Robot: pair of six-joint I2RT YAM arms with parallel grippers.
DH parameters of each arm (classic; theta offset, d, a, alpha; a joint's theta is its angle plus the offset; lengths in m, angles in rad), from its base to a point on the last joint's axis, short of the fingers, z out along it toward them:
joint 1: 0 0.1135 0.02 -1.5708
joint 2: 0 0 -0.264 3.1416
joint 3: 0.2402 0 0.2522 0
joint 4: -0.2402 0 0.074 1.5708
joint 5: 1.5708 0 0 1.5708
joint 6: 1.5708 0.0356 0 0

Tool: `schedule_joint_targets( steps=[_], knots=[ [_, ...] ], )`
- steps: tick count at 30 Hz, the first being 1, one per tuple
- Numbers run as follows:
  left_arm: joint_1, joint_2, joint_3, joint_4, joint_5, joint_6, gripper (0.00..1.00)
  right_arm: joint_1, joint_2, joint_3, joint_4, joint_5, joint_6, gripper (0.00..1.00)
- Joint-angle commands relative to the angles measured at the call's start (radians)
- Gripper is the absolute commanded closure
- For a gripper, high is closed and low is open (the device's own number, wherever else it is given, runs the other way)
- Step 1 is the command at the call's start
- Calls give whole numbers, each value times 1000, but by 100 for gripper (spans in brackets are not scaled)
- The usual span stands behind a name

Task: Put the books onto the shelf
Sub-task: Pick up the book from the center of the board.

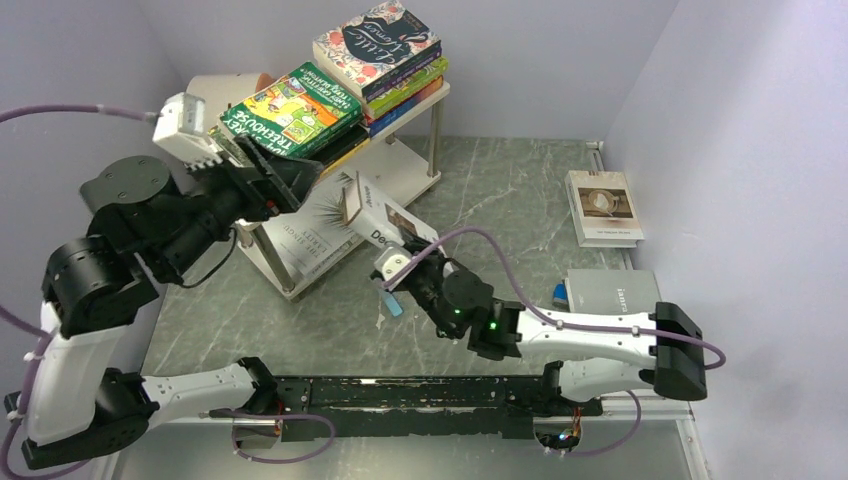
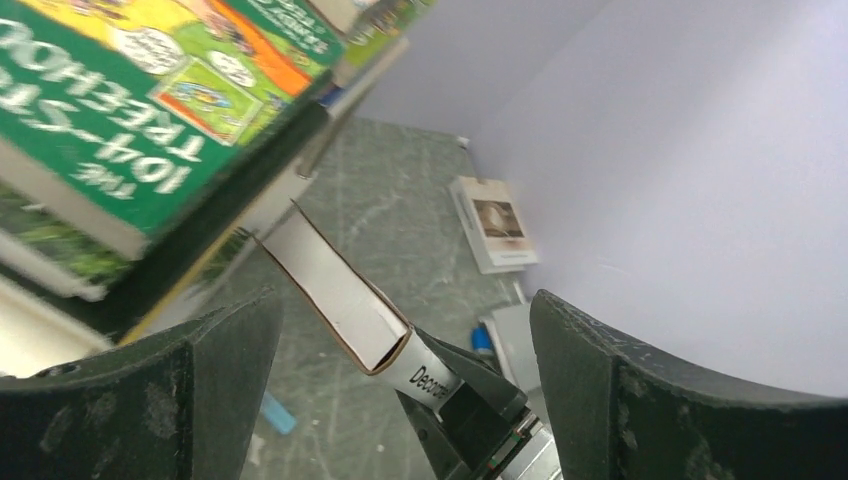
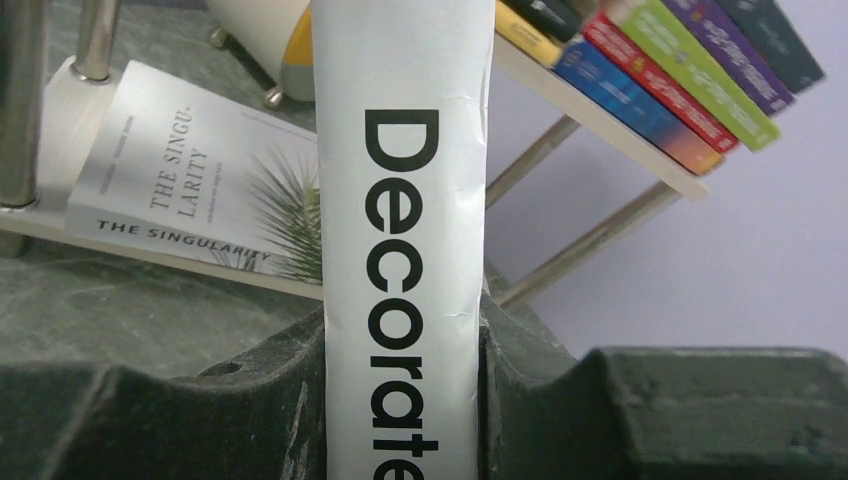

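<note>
The white two-tier shelf (image 1: 215, 88) stands at the back left. Its top board carries the green Treehouse book (image 1: 290, 110) and a stack topped by the floral Little Women book (image 1: 378, 45). On the lower board lies the white Singularity book (image 1: 312, 240). My right gripper (image 1: 405, 265) is shut on the spine of a white Decorate book (image 1: 385, 215), held on edge in front of the shelf. That spine (image 3: 400, 250) sits tight between the jaws. My left gripper (image 1: 285, 180) is open beside the Treehouse book (image 2: 120, 130), empty, with the Decorate book (image 2: 335, 290) beyond its fingers.
Two more books lie on the table at the right: a white one with a picture (image 1: 603, 207) and a grey one (image 1: 610, 293). A small blue block (image 1: 558, 295) sits by the grey one. A blue bar (image 1: 392, 300) lies under the right wrist. Walls close in on three sides.
</note>
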Motion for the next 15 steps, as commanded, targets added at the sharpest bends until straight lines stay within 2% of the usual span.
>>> schedule_joint_targets(
  steps=[1, 8, 12, 15],
  knots=[
    [2, 87, -8, 73, 193, -88, 3, 0, -105, -53, 147, 64, -15, 63],
    [3, 169, -69, 275, 367, -138, 2, 0, -226, -86, 212, 108, -111, 63],
    [22, 274, -21, 290, 457, -183, 2, 0, -278, -83, 201, 115, -146, 63],
    [86, 314, -28, 316, 546, -251, 2, 0, -300, -82, 199, 115, -181, 63]
  ],
)
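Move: The white Decorate book, already pinched at its spine in the right fingers, has its middle about 13 cm to the left hand's right, some 6 cm ahead and 17 cm lower; from the right hand it is roughly 8 cm ahead, 4 cm left and 2 cm up. The green Treehouse book on the shelf-top stack lies some 15 cm ahead of the left hand, 3 cm left and 13 cm below. The Singularity book on the lower shelf is about 20 cm left of the right hand, 10 cm ahead and 22 cm below. Keeping its pinch on the Decorate book's spine, the right hand carries it rightward about 8 cm and nearly as far up, away from the shelf, rolling its left side up some 15 degrees. The left hand, fingers staying wide open, sweeps about 15 cm right towards the book's raised end, easing forward and down as it turns clockwise roughly 20 degrees and tips down; no touch can be made out. ##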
